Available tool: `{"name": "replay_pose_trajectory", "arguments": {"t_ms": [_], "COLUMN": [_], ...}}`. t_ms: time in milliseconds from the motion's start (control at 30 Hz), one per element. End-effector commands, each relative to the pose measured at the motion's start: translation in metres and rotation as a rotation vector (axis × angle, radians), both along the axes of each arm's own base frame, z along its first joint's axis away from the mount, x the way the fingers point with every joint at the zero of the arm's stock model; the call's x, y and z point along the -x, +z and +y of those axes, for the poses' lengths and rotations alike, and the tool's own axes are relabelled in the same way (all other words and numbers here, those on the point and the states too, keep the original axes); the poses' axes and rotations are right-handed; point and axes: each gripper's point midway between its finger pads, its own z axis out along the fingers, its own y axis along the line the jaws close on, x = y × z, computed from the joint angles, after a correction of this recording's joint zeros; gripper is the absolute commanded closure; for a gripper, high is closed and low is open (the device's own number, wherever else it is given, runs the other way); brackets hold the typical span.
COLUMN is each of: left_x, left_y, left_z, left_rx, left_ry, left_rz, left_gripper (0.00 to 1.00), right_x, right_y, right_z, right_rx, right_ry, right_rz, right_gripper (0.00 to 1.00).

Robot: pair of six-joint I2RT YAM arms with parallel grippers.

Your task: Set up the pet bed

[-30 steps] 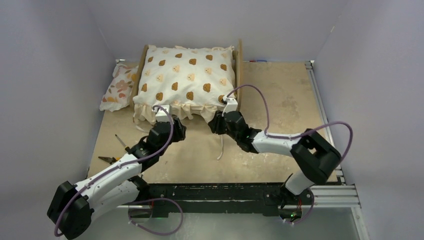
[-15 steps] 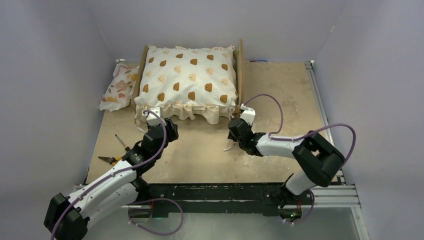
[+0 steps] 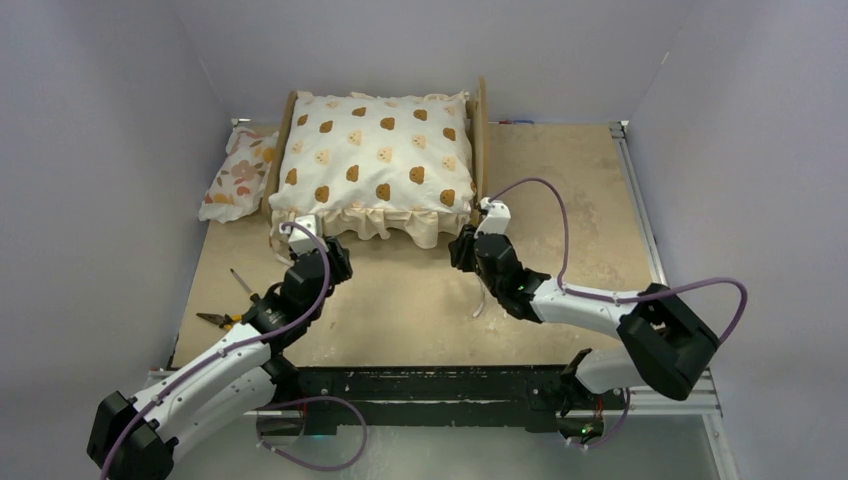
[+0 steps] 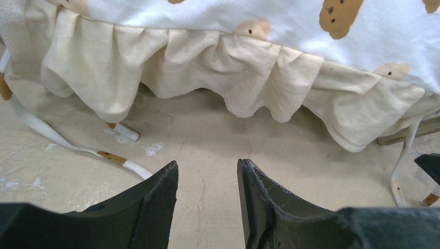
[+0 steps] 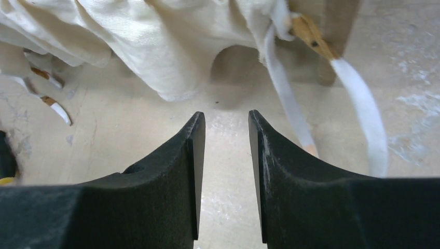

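Note:
The pet bed shows only as light-wood side rails (image 3: 481, 150) at the back of the table. A cream bear-print cushion (image 3: 375, 160) lies on it and hides its base and headboard. My left gripper (image 3: 330, 250) hovers just in front of the cushion's front-left corner. In the left wrist view it (image 4: 207, 168) is open and empty above bare table, short of the ruffle (image 4: 249, 78). My right gripper (image 3: 465, 245) sits near the front-right corner. It (image 5: 227, 119) is open and empty, with a white tie (image 5: 358, 104) hanging to its right by the rail's end (image 5: 337, 31).
A small floral pillow (image 3: 238, 175) lies left of the bed against the wall. Pliers (image 3: 222, 320) and a screwdriver (image 3: 240, 282) lie on the table's left side. White ties (image 4: 41, 127) trail from the cushion's corners. Grey walls close in on three sides.
Both grippers have moved a little apart in front of the cushion's front ruffle. The cushion's front edge sits about where it was. The right arm has swung right.

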Motion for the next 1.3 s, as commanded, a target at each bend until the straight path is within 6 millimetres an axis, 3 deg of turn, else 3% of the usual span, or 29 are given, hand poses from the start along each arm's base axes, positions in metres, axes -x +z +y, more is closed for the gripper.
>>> {"name": "replay_pose_trajectory", "arguments": {"t_ms": [0, 200, 333, 600, 800, 900, 1133, 1267], "left_x": [0.001, 0.002, 0.002, 0.003, 0.003, 0.004, 0.004, 0.004], "left_y": [0.000, 0.002, 0.002, 0.004, 0.005, 0.005, 0.006, 0.005], "left_z": [0.004, 0.005, 0.005, 0.006, 0.005, 0.005, 0.007, 0.007], "left_rx": [0.001, 0.002, 0.002, 0.002, 0.005, 0.004, 0.004, 0.000], "left_ry": [0.018, 0.024, 0.026, 0.028, 0.025, 0.026, 0.032, 0.034], "left_rz": [-0.014, -0.019, -0.021, -0.025, -0.028, -0.029, -0.033, -0.032], "left_gripper": [0.55, 0.55, 0.55, 0.55, 0.55, 0.55, 0.55, 0.55], "right_x": [-0.020, -0.045, -0.055, -0.066, -0.073, -0.076, -0.069, -0.060], "right_y": [0.016, -0.017, -0.030, -0.024, -0.020, -0.020, -0.026, -0.027], "right_z": [0.026, 0.023, 0.006, -0.010, -0.013, -0.009, -0.011, -0.016], "right_rx": [-0.017, 0.038, 0.047, 0.055, 0.067, 0.076, 0.114, 0.163], "right_ry": [0.052, -0.053, -0.157, -0.239, -0.245, -0.226, -0.195, -0.176], "right_rz": [-0.071, -0.035, -0.022, -0.101, -0.151, -0.164, -0.106, -0.026], "right_gripper": [0.62, 0.64, 0.64, 0.59, 0.60, 0.68, 0.98, 1.00]}}
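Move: The cushion's tie root, at the corner by the bed's right-hand board, lies about 7 cm ahead of my right hand, 1 cm to its right and 4 cm lower. The near end of that board is some 2 cm beyond the tie root and 3 cm to its right; the nearest ruffle flap hangs about 4 cm ahead of my right hand and 6 cm to its left. From my left hand the tie root is roughly 9 cm ahead, 25 cm right and 6 cm below. I drive my right hand forward about 7 cm to the cushion's corner beside the board, dipping over 5 cm, then coming partly back up as I swing from slightly left to the right. I turn the wrist some 10 degrees clockwise, sink another centimetre and shut the half-open fingers, pinching the base of the tie between the tips. ##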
